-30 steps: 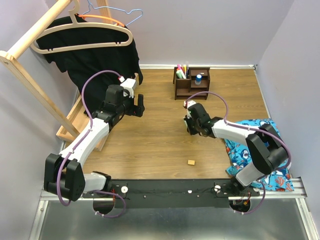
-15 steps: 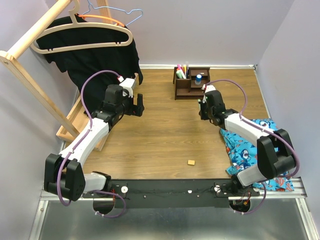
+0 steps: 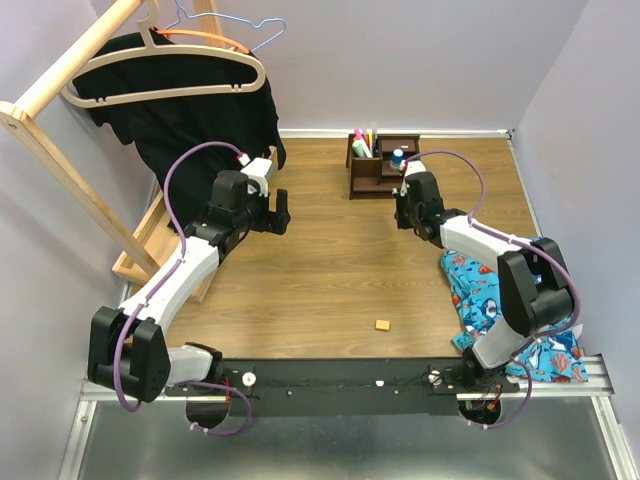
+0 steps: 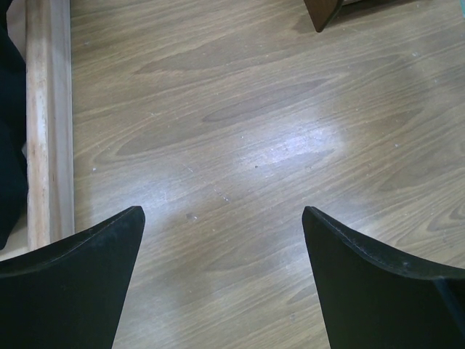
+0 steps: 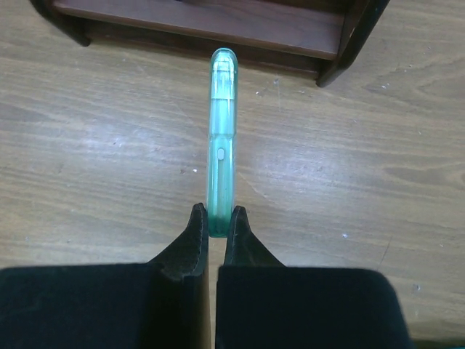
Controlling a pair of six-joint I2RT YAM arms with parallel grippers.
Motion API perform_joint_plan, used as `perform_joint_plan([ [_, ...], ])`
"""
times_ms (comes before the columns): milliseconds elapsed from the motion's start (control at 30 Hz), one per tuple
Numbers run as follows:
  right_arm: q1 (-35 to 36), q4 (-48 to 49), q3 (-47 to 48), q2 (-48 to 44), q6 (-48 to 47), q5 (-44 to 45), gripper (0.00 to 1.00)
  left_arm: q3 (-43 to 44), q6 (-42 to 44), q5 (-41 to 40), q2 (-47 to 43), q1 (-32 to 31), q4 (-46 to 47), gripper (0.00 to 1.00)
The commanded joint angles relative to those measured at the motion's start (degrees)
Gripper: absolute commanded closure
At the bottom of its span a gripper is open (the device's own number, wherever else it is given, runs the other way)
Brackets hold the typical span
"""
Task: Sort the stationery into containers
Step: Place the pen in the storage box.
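Observation:
My right gripper (image 5: pixel 216 219) is shut on the end of a green highlighter (image 5: pixel 221 138), which points at the bottom shelf of the dark brown organizer (image 5: pixel 218 22). In the top view the right gripper (image 3: pixel 404 208) hangs just in front of the organizer (image 3: pixel 372 172), which holds several pens and highlighters (image 3: pixel 361 143) and a blue-capped tube (image 3: pixel 397 158). A tiny orange-yellow eraser block (image 3: pixel 382 324) lies on the table near the front. My left gripper (image 3: pixel 278 212) is open and empty over bare wood (image 4: pixel 225 145), left of the organizer.
A light wooden clothes rack (image 3: pixel 60 150) with hangers and a black garment (image 3: pixel 190 110) stands at the left; its base rail shows in the left wrist view (image 4: pixel 49 116). A blue fish-print cloth (image 3: pixel 500 290) lies at the right under my right arm.
My right gripper has carried the green highlighter from the table's middle back and to the right, up to the front of the organizer. The left arm has not moved.

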Motion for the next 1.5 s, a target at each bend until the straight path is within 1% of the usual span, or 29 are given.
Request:
perform_joint_plan([
  [0, -1.1, 3.5, 2.7, 3.0, -0.5, 1.8, 0.99, -1.1, 0.4, 0.0, -1.5, -0.4, 1.1, 0.01],
  [533, -4.0, 4.4, 11.1, 12.4, -2.3, 1.7, 0.99, -1.6, 0.4, -0.1, -1.4, -0.5, 1.6, 0.01],
  [700, -4.0, 3.1, 13.0, 13.8, -1.9, 1.4, 0.99, -1.6, 0.6, -0.3, -1.4, -0.4, 1.7, 0.01],
  [1267, -4.6, 4.5, 18.7, 18.9, -3.4, 2.9, 0.99, -2.2, 0.6, -0.4, -1.2, -0.3, 1.8, 0.01],
  [1467, -5.1, 4.5, 20.7, 20.3, -3.4, 3.3, 0.98, -1.7, 0.4, -0.3, -0.7, -0.1, 2.0, 0.01],
])
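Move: The teal pen, already held in the right fingers and pointing forward, is bound for the low front slot on the storage box's right side, about 12 cm ahead of that hand, 1 cm left and 4 cm lower. The blue bottle stands in the compartment above and behind it, about 16 cm ahead and 1 cm left. The marker compartment is roughly 19 cm ahead and 11 cm left. From the left hand the slot lies some 16 cm ahead, 29 cm right and 13 cm lower. The teal pen is carried forward about 10 cm by the right hand, tip first, towards the low opening beneath the blue bottle's compartment. The hand sinks a little early on and then stays low, with next to no wrist turn. The fingers keep their shut pinch on the pen and stop short in front of the box. ##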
